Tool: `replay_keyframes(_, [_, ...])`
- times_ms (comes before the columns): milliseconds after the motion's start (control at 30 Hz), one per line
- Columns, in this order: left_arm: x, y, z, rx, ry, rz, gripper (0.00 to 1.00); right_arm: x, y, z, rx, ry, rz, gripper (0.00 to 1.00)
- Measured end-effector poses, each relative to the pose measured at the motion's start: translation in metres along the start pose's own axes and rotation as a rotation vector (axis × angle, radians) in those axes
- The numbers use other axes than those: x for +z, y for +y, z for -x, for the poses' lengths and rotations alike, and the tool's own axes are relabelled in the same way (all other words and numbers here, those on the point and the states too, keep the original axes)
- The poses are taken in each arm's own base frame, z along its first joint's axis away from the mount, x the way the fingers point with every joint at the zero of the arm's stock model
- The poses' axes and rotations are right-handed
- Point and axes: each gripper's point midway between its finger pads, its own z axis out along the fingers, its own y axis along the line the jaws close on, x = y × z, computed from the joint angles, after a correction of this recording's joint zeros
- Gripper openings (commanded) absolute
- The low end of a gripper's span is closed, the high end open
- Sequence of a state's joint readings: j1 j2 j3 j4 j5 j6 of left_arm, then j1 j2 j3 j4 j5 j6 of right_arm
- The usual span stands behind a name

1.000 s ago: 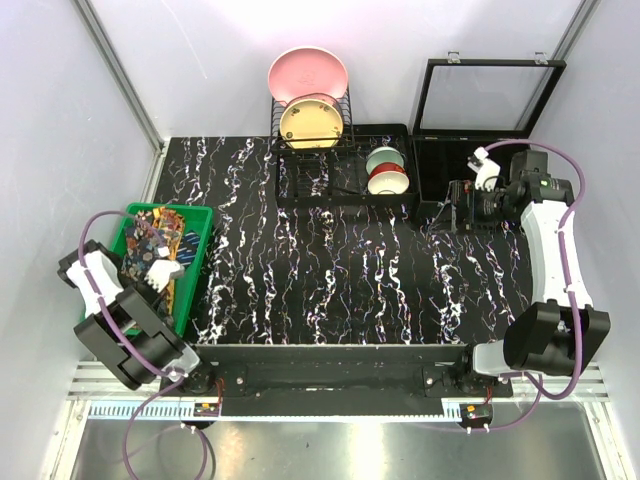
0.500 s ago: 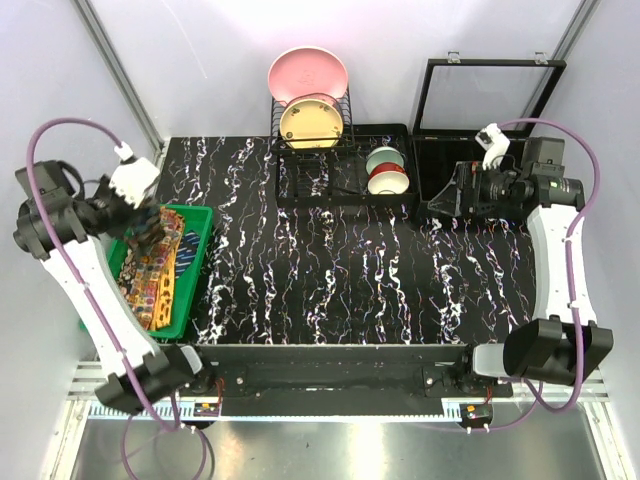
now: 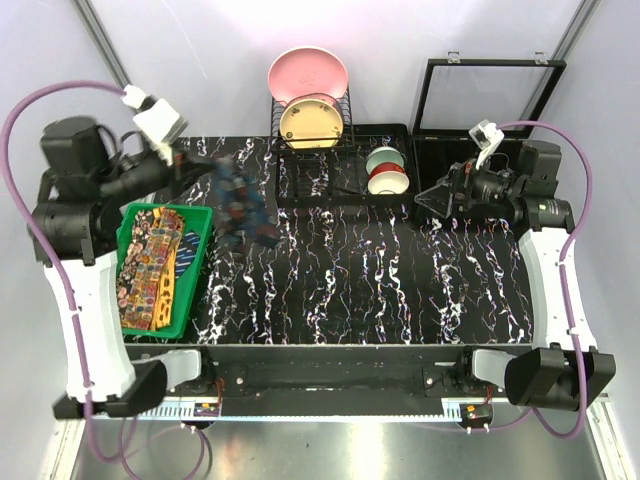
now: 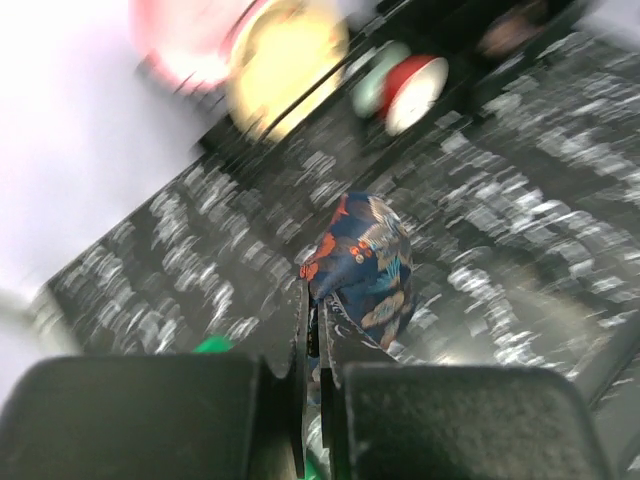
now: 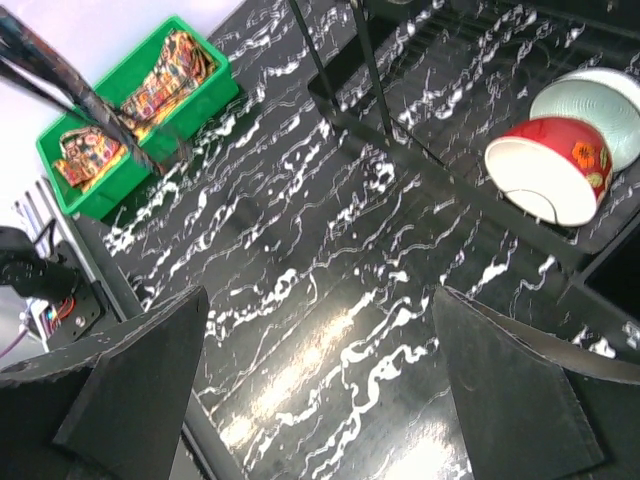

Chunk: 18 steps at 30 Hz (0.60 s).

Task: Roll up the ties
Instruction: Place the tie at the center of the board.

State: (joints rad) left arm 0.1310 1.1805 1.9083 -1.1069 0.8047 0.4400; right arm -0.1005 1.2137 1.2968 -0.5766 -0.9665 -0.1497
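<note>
A dark blue tie (image 3: 238, 205) with reddish motifs hangs blurred over the table's back left. My left gripper (image 3: 190, 163) is raised above the bin's far end and is shut on its upper end. In the left wrist view the jaws (image 4: 315, 320) stand pressed together on the blue fabric (image 4: 368, 265). Yellow-orange paisley ties (image 3: 150, 265) lie in the green bin (image 3: 197, 270) at the left edge. They also show in the bin (image 5: 215, 97) in the right wrist view. My right gripper (image 3: 432, 200) hovers wide open over the table's back right, with only bare tabletop between its fingers (image 5: 320, 350).
A black dish rack (image 3: 340, 185) at the back holds a pink plate (image 3: 307, 73), a yellow plate (image 3: 310, 122) and two bowls (image 3: 386, 170). A black case (image 3: 487, 95) with its lid up stands at the back right. The tabletop is black marble-patterned.
My left arm rose from the green bin and swung right, drawing the dark blue tie out over the table. My right gripper shifted slightly left and stayed open.
</note>
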Motion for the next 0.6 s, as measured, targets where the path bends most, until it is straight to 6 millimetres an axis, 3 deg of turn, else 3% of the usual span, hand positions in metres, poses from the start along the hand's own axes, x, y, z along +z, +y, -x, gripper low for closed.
replay_keyframes(167, [0.030, -0.055, 0.050, -0.044, -0.106, -0.234, 0.00, 0.002, 0.003, 0.000, -0.008, -0.038, 0.019, 1.00])
replay_keyframes(333, [0.067, -0.106, 0.066, -0.088, -0.104, -0.437, 0.00, -0.003, 0.012, -0.010, -0.025, -0.059, 0.019, 1.00])
replay_keyframes(467, [0.097, -0.136, 0.056, -0.112, -0.045, -0.540, 0.00, -0.009, 0.021, -0.016, -0.032, -0.060, 0.015, 1.00])
replay_keyframes(600, [0.121, -0.137, 0.021, -0.154, 0.058, -0.522, 0.00, -0.013, 0.024, -0.022, -0.034, -0.044, 0.012, 0.99])
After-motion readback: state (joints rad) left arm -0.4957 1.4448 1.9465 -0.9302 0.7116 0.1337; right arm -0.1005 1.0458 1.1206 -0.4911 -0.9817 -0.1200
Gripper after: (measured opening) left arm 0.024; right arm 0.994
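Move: The middle of the board, where the held tie is to go, lies some 24 cm to the left hand's right, about level with it in reach and roughly 42 cm below. The green bin sits about 17 cm to its left and 4 cm nearer; the dish rack is 25 cm right and 20 cm farther out. From the right hand, the board's middle is about 18 cm left, 5 cm back and 30 cm below. Swing the left gripper about 18 cm to the right, towards the board's middle, keeping the fingers shut on the tie so it hangs free below. Rise 3 cm first, then sink about 6 cm, turning the wrist some 25 to 30 degrees clockwise and tipping the fingers down late on. Ease the open, empty right gripper back about 3 cm. ##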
